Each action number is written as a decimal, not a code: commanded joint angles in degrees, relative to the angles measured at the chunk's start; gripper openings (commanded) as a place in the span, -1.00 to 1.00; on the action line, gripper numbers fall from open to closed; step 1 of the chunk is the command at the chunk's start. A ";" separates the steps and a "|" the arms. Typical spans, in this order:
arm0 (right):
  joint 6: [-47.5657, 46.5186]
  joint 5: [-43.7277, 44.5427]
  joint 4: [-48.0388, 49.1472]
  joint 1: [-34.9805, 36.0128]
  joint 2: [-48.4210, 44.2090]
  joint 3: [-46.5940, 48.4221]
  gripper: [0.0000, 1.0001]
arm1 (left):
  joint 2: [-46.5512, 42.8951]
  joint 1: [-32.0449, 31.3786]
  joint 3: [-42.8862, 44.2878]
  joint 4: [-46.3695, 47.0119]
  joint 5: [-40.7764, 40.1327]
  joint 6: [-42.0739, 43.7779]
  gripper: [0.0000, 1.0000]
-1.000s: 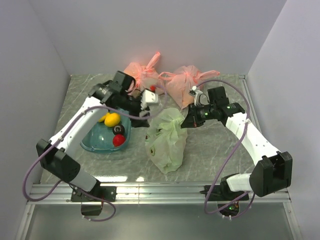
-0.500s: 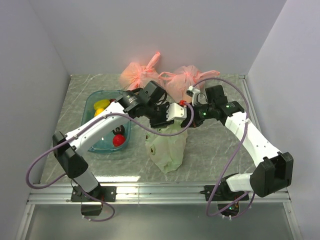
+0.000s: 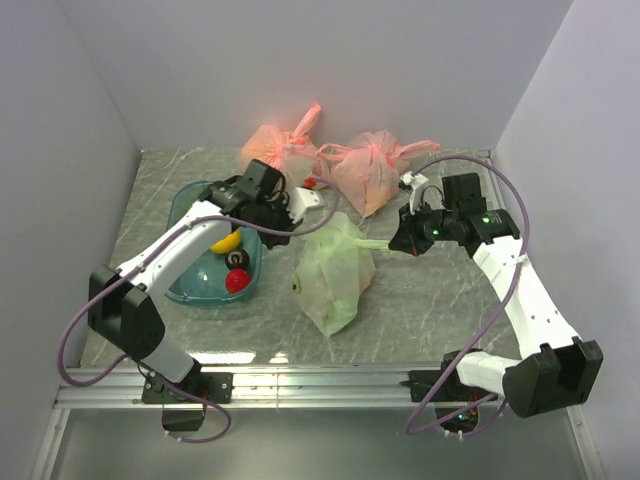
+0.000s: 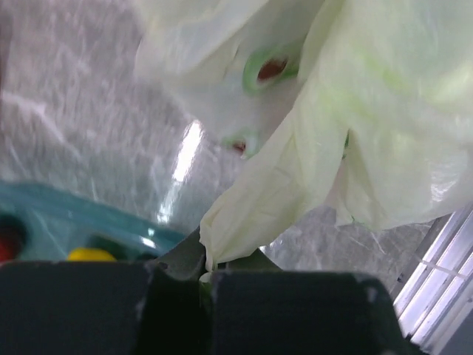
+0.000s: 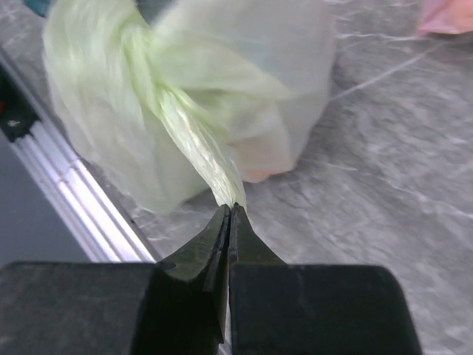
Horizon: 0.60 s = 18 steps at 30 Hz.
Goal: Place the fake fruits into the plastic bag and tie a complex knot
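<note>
The pale green plastic bag (image 3: 335, 275) lies mid-table with fruit shapes showing faintly through it (image 4: 270, 68). My left gripper (image 3: 316, 210) is at the bag's upper left, shut on a flap of its handle (image 4: 244, 214). To the bag's right, my right gripper (image 3: 400, 244) is shut on the other handle, a twisted strand (image 5: 198, 144) drawn taut. That strand runs into a bunched twist (image 5: 137, 41) at the bag's top. A yellow fruit (image 3: 226, 243), a dark one (image 3: 237, 260) and a red one (image 3: 237, 281) sit in the teal bowl (image 3: 190, 290).
Two salmon-pink knotted bags (image 3: 283, 148) (image 3: 365, 172) stand at the back of the table. A small red part on my left gripper's camera cable shows between them. The metal rail (image 3: 320, 385) runs along the near edge.
My left gripper reached across to the bag's top, shut on a handle and drew back left. The right gripper pulled its strand to the right, tightening it.
</note>
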 commanded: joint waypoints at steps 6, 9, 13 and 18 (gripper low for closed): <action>-13.18 14.02 -2.14 -6.74 -4.70 -7.27 -1.00 | -8.04 9.10 -11.10 4.06 -2.22 -1.82 -0.99; -15.56 16.83 0.59 -8.50 -5.05 -12.19 -1.00 | -6.81 11.83 -14.55 5.91 -0.91 -0.06 -0.99; -17.67 18.69 3.40 -10.96 -4.88 -17.29 -1.00 | -5.23 13.77 -17.71 9.77 1.37 1.16 -0.99; -20.92 19.48 3.85 -15.26 -4.35 -18.09 -1.00 | -2.60 14.56 -18.78 11.81 0.94 2.66 -0.99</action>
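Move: Both hands already grip a handle of the plastic bag. Its gathered neck lies about 12 cm right of the left hand, level in reach and a little lower; from the right hand it is some 10 cm left, 1 cm ahead and about 6 cm lower. Left of the left hand and roughly 14 cm below are the basket, about 18 cm away and 1 cm back, and its red fruit, 12 cm left and 10 cm back. A pink bag stands some 16 cm ahead of the right hand, 5 cm left and 15 cm lower. Outward and down go both arms, away from each other and from the bag's neck, each keeping its handle pinched in shut fingers. The left hand first draws left about 3 cm towards the basket, then mostly sinks, some 7 cm in all; the right pulls about 7 cm to the right while dropping 9 cm, its wrist tilting some 10 degrees. ##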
